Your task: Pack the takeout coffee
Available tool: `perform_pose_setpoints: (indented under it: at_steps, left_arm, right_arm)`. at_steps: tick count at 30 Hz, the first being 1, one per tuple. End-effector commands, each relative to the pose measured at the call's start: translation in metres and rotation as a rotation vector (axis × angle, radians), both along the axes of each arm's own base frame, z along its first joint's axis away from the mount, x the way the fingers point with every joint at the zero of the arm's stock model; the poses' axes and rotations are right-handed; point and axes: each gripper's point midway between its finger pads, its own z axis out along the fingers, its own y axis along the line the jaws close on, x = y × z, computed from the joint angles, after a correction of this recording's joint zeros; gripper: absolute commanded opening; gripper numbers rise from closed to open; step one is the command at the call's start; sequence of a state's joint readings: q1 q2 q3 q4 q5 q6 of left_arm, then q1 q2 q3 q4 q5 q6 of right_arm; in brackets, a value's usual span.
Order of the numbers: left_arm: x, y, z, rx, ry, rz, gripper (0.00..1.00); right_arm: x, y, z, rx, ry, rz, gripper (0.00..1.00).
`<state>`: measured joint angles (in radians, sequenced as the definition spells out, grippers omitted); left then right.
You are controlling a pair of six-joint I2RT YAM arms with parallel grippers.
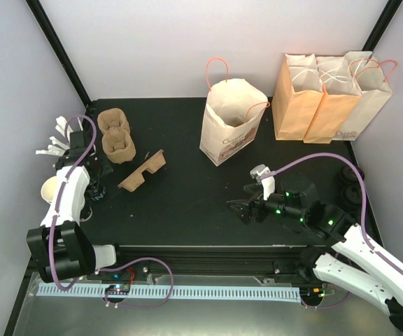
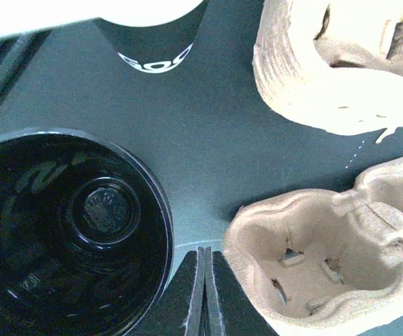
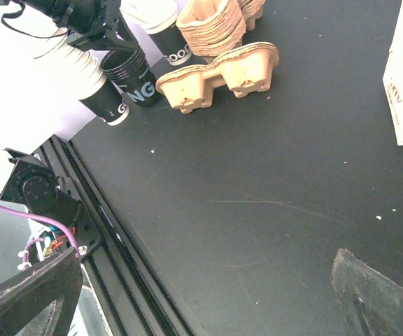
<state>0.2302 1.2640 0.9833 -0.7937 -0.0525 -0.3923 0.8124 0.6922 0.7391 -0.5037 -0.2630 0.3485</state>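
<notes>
The takeout coffee is a stack of black paper cups standing at the table's left edge. From above, its glossy black round top has a smaller ring inside, and I cannot tell whether that is a lid. My left gripper is shut on nothing, its fingers pressed together just right of the stack, between it and a pulp carrier. In the top view the left gripper is by the cups. My right gripper hangs open over bare table, far from the stack.
An open white paper bag stands at the back centre, with three upright bags against the right wall. A stack of carriers and a loose carrier lie at the left. More cups crowd the left edge.
</notes>
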Motion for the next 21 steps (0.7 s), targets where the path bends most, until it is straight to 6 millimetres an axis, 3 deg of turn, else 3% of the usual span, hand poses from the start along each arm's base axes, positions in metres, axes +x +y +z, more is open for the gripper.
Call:
perform_pose_setpoints:
  at_steps: [1, 4, 6, 12, 21]
  left_arm:
    - [0.005, 0.008, 0.029, 0.045, -0.05, -0.001, 0.05]
    - [0.004, 0.014, 0.029, 0.073, -0.039, 0.019, 0.32]
    - [0.001, 0.02, 0.027, 0.101, -0.022, 0.04, 0.42]
    - [-0.003, 0.032, 0.022, 0.169, 0.009, 0.064, 0.43]
    - [0.009, 0.021, -0.007, 0.108, 0.056, -0.019, 0.38]
  right_arm:
    - [0.002, 0.0, 0.006, 0.01, -0.02, -0.008, 1.0]
    - [0.002, 0.001, 0.005, 0.009, -0.02, -0.007, 1.0]
    - [0.002, 0.001, 0.005, 0.011, -0.016, -0.007, 1.0]
    - [0.001, 0.0, 0.004, 0.003, -0.02, -0.005, 1.0]
    - [0.002, 0.001, 0.012, 0.004, -0.04, 0.003, 1.0]
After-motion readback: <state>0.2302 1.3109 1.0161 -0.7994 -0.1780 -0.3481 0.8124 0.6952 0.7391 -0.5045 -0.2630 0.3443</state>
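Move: The black cup stack's middle lies about 5 cm to the left hand's left, level fore and aft, roughly 6 cm below. The straw cup stands some 9 cm ahead and 7 cm left, the white cups 5 cm back and 11 cm left, the loose carrier about 3 cm ahead and 11 cm right. From the right hand, the black cups are roughly 12 cm ahead, 46 cm left and 17 cm below. The left hand lifts 1 cm, opens partway, shifts about 2 cm left to straddle the black cup's right wall, then dips. ##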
